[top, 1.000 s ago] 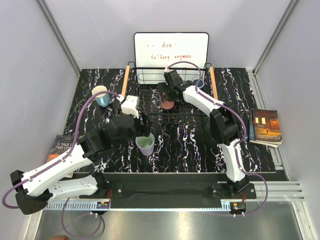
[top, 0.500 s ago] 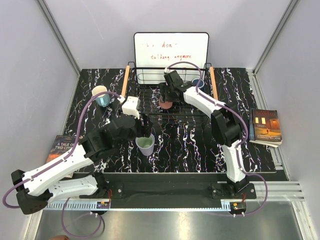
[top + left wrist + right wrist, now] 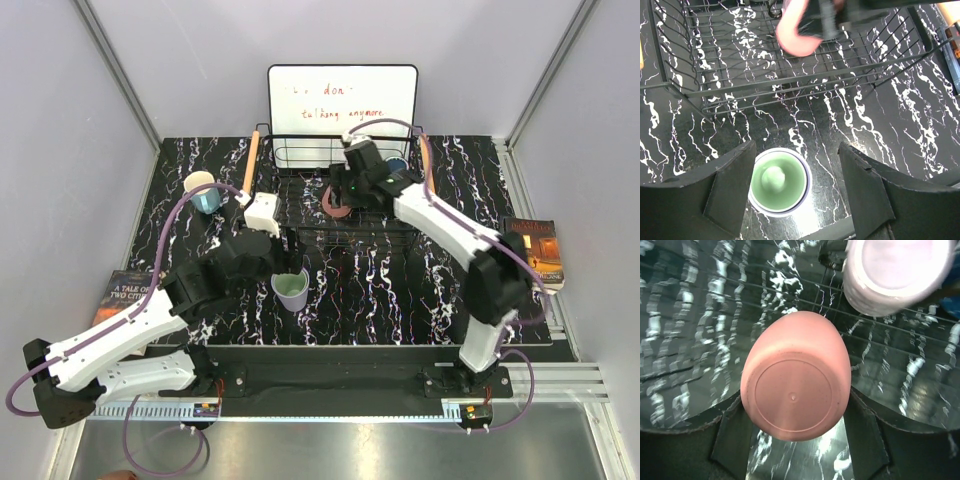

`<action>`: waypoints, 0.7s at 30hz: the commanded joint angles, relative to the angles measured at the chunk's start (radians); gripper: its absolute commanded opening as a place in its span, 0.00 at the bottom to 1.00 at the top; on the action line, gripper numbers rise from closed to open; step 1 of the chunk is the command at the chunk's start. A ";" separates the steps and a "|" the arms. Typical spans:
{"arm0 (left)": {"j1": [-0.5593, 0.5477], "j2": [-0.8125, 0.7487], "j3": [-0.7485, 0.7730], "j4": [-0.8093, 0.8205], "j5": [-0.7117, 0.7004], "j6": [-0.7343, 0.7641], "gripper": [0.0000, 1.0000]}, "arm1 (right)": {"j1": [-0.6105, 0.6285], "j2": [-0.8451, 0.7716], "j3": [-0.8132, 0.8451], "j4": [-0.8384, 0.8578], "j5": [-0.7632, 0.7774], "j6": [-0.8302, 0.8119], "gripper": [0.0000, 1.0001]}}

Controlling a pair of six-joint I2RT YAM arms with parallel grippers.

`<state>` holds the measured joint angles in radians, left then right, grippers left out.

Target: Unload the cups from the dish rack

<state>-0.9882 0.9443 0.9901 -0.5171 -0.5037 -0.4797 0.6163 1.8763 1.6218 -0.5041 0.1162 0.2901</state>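
My right gripper [image 3: 342,194] [image 3: 797,427] is shut on the salmon pink cup [image 3: 334,201] [image 3: 795,390], base toward the wrist camera, just above the black wire dish rack [image 3: 300,222] [image 3: 700,285]. That cup [image 3: 797,32] also shows at the top of the left wrist view. A mauve cup [image 3: 895,270] sits in the rack beside it, and a dark navy cup [image 3: 397,165] is behind the right arm. My left gripper [image 3: 287,255] [image 3: 797,192] is open over a lavender cup with a green inside [image 3: 291,290] [image 3: 779,181], upright on the table. A light blue cup [image 3: 203,190] stands far left.
A white board with writing [image 3: 342,100] leans behind the rack. The rack's wooden handles [image 3: 250,162] run along both sides. One book [image 3: 532,252] lies at the right table edge, another [image 3: 120,292] at the left under my left arm.
My right gripper has closed on the salmon cup and tipped it up off the rack bars, and the right arm's elbow has swung right. The left arm has not moved.
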 commanded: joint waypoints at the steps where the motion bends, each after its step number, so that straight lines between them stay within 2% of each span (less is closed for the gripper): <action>1: 0.000 0.001 0.001 0.118 -0.024 0.003 0.72 | 0.007 -0.262 -0.092 0.085 0.010 0.038 0.00; 8: 0.000 -0.018 -0.027 0.264 0.011 -0.054 0.72 | 0.005 -0.612 -0.321 0.212 -0.062 0.083 0.00; 13: 0.000 -0.082 -0.086 0.431 0.070 -0.073 0.72 | 0.007 -0.756 -0.480 0.277 -0.139 0.148 0.00; 21: 0.003 -0.134 -0.202 0.744 0.148 -0.085 0.75 | 0.007 -0.973 -0.739 0.513 -0.280 0.250 0.00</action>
<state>-0.9878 0.8345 0.8288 -0.0330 -0.4183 -0.5472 0.6163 0.9817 0.9470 -0.1810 -0.0666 0.4698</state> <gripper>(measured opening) 0.739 0.689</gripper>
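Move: Between the right fingers the pink cup is already held, raised clear of its spot in the rack; the open left gripper it is going to is about 18 cm back, 9 cm left and 9 cm higher. The mauve mug stands some 9 cm ahead of the right hand, 5 cm right and 7 cm down, the blue mug another 10 cm to the right. From the left hand the pink cup is about 18 cm ahead, 9 cm right and 10 cm below; the lilac cup sits nearly under that hand, 2 cm ahead, 2 cm left and 18 cm down. Drawing back about 15 cm, the right hand lifts the pink cup some 16 cm up out of the rack, drifts right, then sinks about 3 cm, its left side rolling up 30 degrees and its fingertips lifting. The left hand, fingers still open, rises about 6 cm and edges right, rolling its left side down towards the cup; they don't meet yet. ##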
